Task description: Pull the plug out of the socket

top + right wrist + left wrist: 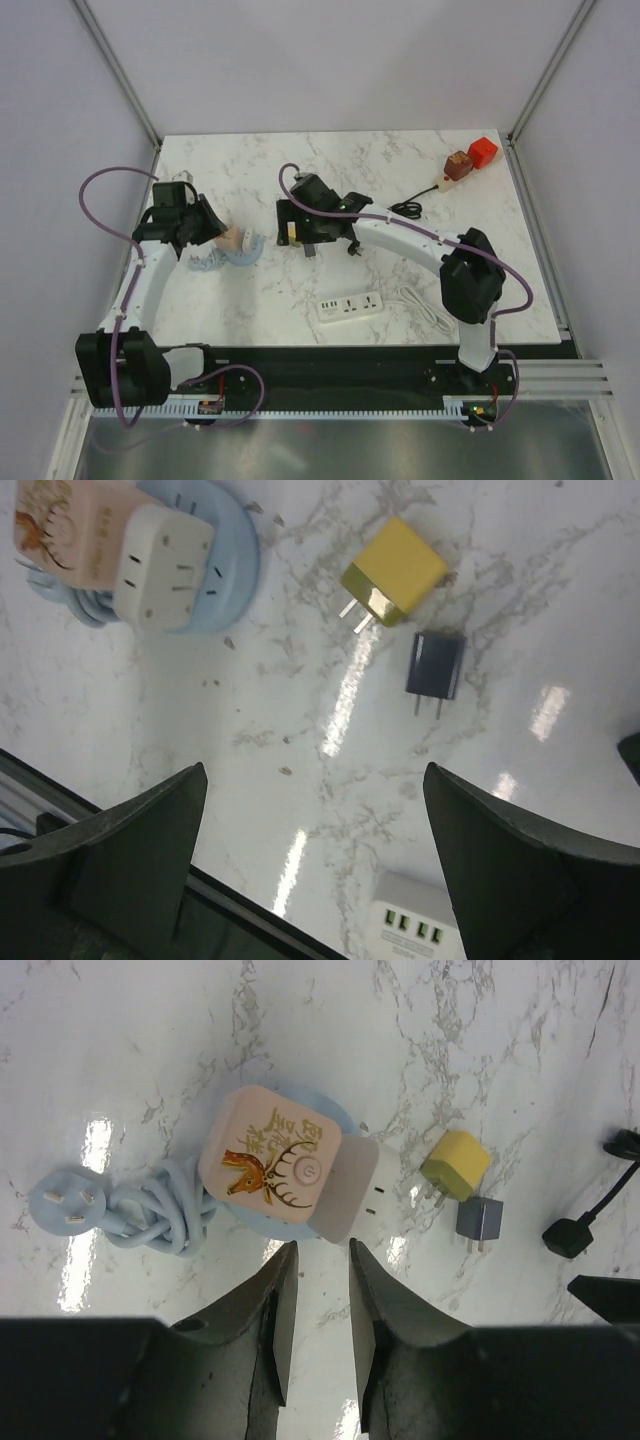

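The socket (275, 1160) is a pink cube with a deer print and a white plug in its side, resting on a pale blue round base; its blue cord (160, 1215) is coiled to the left. A yellow plug (455, 1165) and a dark blue plug (480, 1220) lie loose on the marble to its right, apart from it. My left gripper (318, 1260) sits just below the socket, jaws narrowly apart with nothing between them. My right gripper (315, 770) hangs wide open over bare marble, with the yellow plug (393, 572), dark plug (435, 665) and socket (120, 540) beyond it.
A white power strip (350, 305) lies near the front of the table, its cord trailing right. A black cable and plug (570, 1235) lie right of the loose plugs. A red and brown adapter (470, 158) sits at the back right corner.
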Motion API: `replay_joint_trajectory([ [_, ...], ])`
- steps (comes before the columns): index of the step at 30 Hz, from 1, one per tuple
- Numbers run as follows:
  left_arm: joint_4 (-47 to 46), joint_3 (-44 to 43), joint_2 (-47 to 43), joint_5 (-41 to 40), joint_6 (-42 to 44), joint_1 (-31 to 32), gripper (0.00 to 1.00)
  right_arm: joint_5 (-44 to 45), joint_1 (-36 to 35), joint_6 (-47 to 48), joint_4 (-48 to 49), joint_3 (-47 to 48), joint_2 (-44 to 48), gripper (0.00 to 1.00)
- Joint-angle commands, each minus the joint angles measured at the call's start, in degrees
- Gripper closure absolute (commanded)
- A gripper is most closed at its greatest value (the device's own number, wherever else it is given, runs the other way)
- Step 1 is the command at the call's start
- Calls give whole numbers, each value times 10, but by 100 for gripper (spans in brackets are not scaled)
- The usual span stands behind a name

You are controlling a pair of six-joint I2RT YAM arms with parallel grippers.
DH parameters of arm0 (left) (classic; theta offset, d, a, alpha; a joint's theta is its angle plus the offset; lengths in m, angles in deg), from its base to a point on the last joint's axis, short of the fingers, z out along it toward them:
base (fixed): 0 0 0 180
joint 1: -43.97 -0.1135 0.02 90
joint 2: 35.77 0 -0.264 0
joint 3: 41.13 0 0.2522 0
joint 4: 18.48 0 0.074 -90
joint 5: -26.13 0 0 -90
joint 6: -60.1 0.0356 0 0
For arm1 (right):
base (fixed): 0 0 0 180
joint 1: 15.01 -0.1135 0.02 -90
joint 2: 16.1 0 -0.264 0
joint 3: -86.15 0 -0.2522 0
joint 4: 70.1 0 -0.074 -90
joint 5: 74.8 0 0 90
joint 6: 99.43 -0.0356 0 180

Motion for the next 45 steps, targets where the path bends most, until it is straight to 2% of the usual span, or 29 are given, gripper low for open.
replay_joint_trajectory([
  [1,-54,9,8,73,-33,-33,66,40,-28,-59,0,87,-54,2],
  [6,-87,18,35,77,-40,-53,71,105,-62,-129,-18,201,-145,8],
  [9,-97,19,52,109,-42,-65,74,143,-71,-153,-32,262,-195,13],
  [17,-116,27,89,139,-42,-85,80,176,-88,-166,-33,371,-279,34],
  [26,-116,52,104,142,-34,-90,86,177,-92,-175,-32,410,-331,43],
  [35,-115,66,119,127,-35,-89,91,166,-95,-181,-31,425,-356,58],
  [38,-115,73,121,118,-36,-84,93,166,-95,-177,-33,434,-356,72],
  [39,-115,74,120,113,-36,-81,93,169,-95,-172,-32,437,-354,81],
  [41,-113,79,122,107,-36,-74,96,175,-95,-166,-32,447,-350,90],
  [42,-113,80,122,96,-37,-63,97,176,-96,-160,-32,453,-347,100],
  [45,-111,86,127,75,-39,-41,98,179,-97,-148,-32,471,-344,100],
])
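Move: The white plug on the blue socket is about 14 cm left of the right hand, 5 cm ahead and 7 cm below. The peach block beside it is some 19 cm left, 6 cm ahead; the yellow plug is about 8 cm ahead and 1 cm left, the grey plug 4 cm ahead and 4 cm right, both 9 cm down. From the left hand, the peach block is roughly 4 cm ahead, 2 cm left, 8 cm below; the white plug 3 cm ahead, 3 cm right, 9 cm down. Right hand sweeps about 14 cm left, forward and down, pinching the white plug; left sinks 5 cm, closing onto the peach block. ##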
